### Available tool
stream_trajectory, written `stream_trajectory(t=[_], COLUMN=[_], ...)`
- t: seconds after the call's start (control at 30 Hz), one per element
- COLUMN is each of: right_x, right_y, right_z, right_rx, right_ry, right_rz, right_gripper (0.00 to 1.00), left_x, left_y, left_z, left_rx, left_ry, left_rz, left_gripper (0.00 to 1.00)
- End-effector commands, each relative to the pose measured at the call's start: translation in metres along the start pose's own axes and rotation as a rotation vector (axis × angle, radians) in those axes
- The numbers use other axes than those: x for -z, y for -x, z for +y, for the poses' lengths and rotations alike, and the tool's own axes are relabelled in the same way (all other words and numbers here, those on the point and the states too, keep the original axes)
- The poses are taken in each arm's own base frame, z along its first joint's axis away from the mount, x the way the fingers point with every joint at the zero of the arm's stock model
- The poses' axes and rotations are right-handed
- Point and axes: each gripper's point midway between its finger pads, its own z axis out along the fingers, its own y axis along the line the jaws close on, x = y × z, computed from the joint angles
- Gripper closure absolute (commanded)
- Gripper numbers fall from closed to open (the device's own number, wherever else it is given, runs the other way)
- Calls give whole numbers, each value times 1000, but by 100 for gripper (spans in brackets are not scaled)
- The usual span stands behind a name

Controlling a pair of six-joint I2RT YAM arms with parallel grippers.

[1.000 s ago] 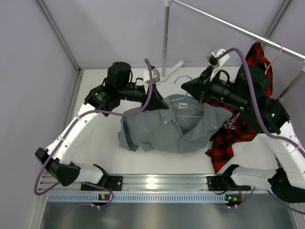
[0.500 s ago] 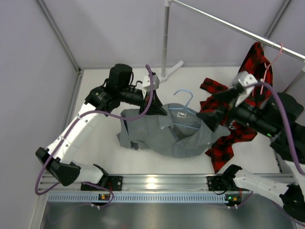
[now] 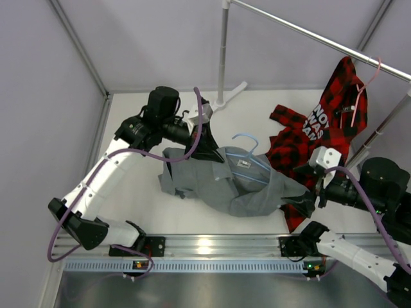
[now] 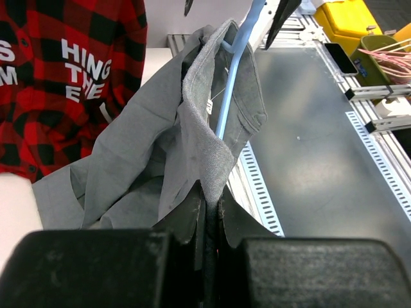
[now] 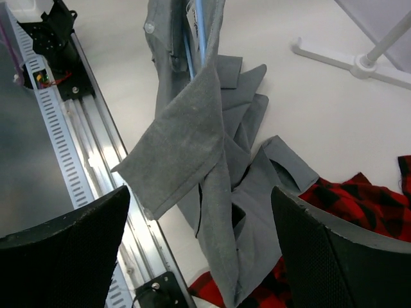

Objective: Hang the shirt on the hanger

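Note:
The grey-green shirt (image 3: 234, 189) hangs bunched over the table, with the light-blue hanger (image 3: 247, 156) inside its collar and the hook sticking up. My left gripper (image 3: 207, 146) is shut on the shirt's collar edge (image 4: 209, 160) and holds it up; the hanger's wire (image 4: 234, 77) runs along the collar. My right gripper (image 3: 308, 204) is wide open and empty at the shirt's right end. In the right wrist view the shirt (image 5: 192, 147) dangles ahead of its spread fingers (image 5: 70, 247), with the hanger (image 5: 199, 25) at the top.
The red-and-black plaid shirt (image 3: 318, 131) hangs on a pink hanger (image 3: 367, 80) from the clothes rail (image 3: 308, 35) at the right, its hem on the table. The rack's pole and foot (image 3: 223, 96) stand at the back. A metal rail (image 3: 212, 247) runs along the near edge.
My right arm has pulled away from the hanger, down to the near right, uncovering the plaid shirt. The grey shirt has shifted and sags more to the right. My left gripper keeps its hold.

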Motion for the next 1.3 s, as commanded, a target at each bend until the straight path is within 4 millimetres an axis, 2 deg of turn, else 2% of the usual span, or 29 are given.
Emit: stream_trajectory(t=[0.0,0.17,0.33,0.5,0.63,0.73,0.77,0.8,0.83,0.9,0.97,1.0,1.07,1.1,1.13,1.2,1.23,1.27], right_x=[-15,-34,-48,-62,-61,-60,-60,-60,-60,-58,-55,-54,-52,-50,-49,-40,-38,-32], right_y=[1,19,52,39,42,39,39,39,40,44,58,64,80,86,90,102,104,108], right_z=[5,-5,1,-8,-16,-16,-15,-14,-14,-23,-33,-33,-32,-31,-31,-39,-42,-50], right_rx=[39,63,56,21,0,5,4,2,-2,-47,-85,-118,-171,-198,-213,-260,-272,-289], right_ry=[79,60,113,70,11,6,13,17,16,-44,-102,-99,-89,-84,-86,-130,-148,-196], right_rz=[45,-13,-149,-128,-174,-183,-182,-185,-185,-209,-265,-285,-321,-333,-340,-370,-376,-382], right_gripper=[13,14,28,32,65,66,69,92,100,100,100,100,100,100,100,100,100,100], left_x=[1,1,1,2,2,2,3,3,4,5,6,9,12,16,23,40,59,75], left_y=[20,22,26,28,27,29,31,32,32,35,38,41,44,51,54,72,82,90], left_z=[-17,-21,-20,-18,-16,-18,-18,-19,-18,-14,-8,4,17,21,39,49,65,71], left_rx=[-52,-39,-21,-22,-11,-8,-4,-6,-7,-7,7,2,21,15,51,21,57,63], left_ry=[-88,-115,-117,-91,-90,-103,-103,-98,-92,-52,2,90,182,234,363,513,687,795], left_rz=[-44,-51,-51,-49,-47,-51,-53,-52,-53,-50,-45,-39,-35,-42,-51,-97,-143,-184], left_gripper=[100,100,100,100,100,100,100,100,100,100,100,100,79,59,32,21,19,9])
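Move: The grey shirt's right shoulder, draped over the hanger, lies about 4 cm ahead of the open right hand and 5 cm to its left, level with it. The hanger's hook stands roughly 11 cm ahead, 12 cm left and a little above that hand; the red plaid shirt is some 20 cm ahead, 10 cm right and 25 cm below. From the left hand, already pinching the grey shirt, that shoulder is about 14 cm right, 3 cm back and 2 cm lower. The grey shirt's right shoulder is pinched together with the hanger arm by the right hand, which reaches about 6 cm left and forward to it, shuts, then lifts some 3 cm while easing forward and rolling its left side up. The left hand keeps its grip nearly still until then, opens wide to let the cloth go, and swings about 6 cm forward and 3 cm up, turning some 20 degrees counter-clockwise. ##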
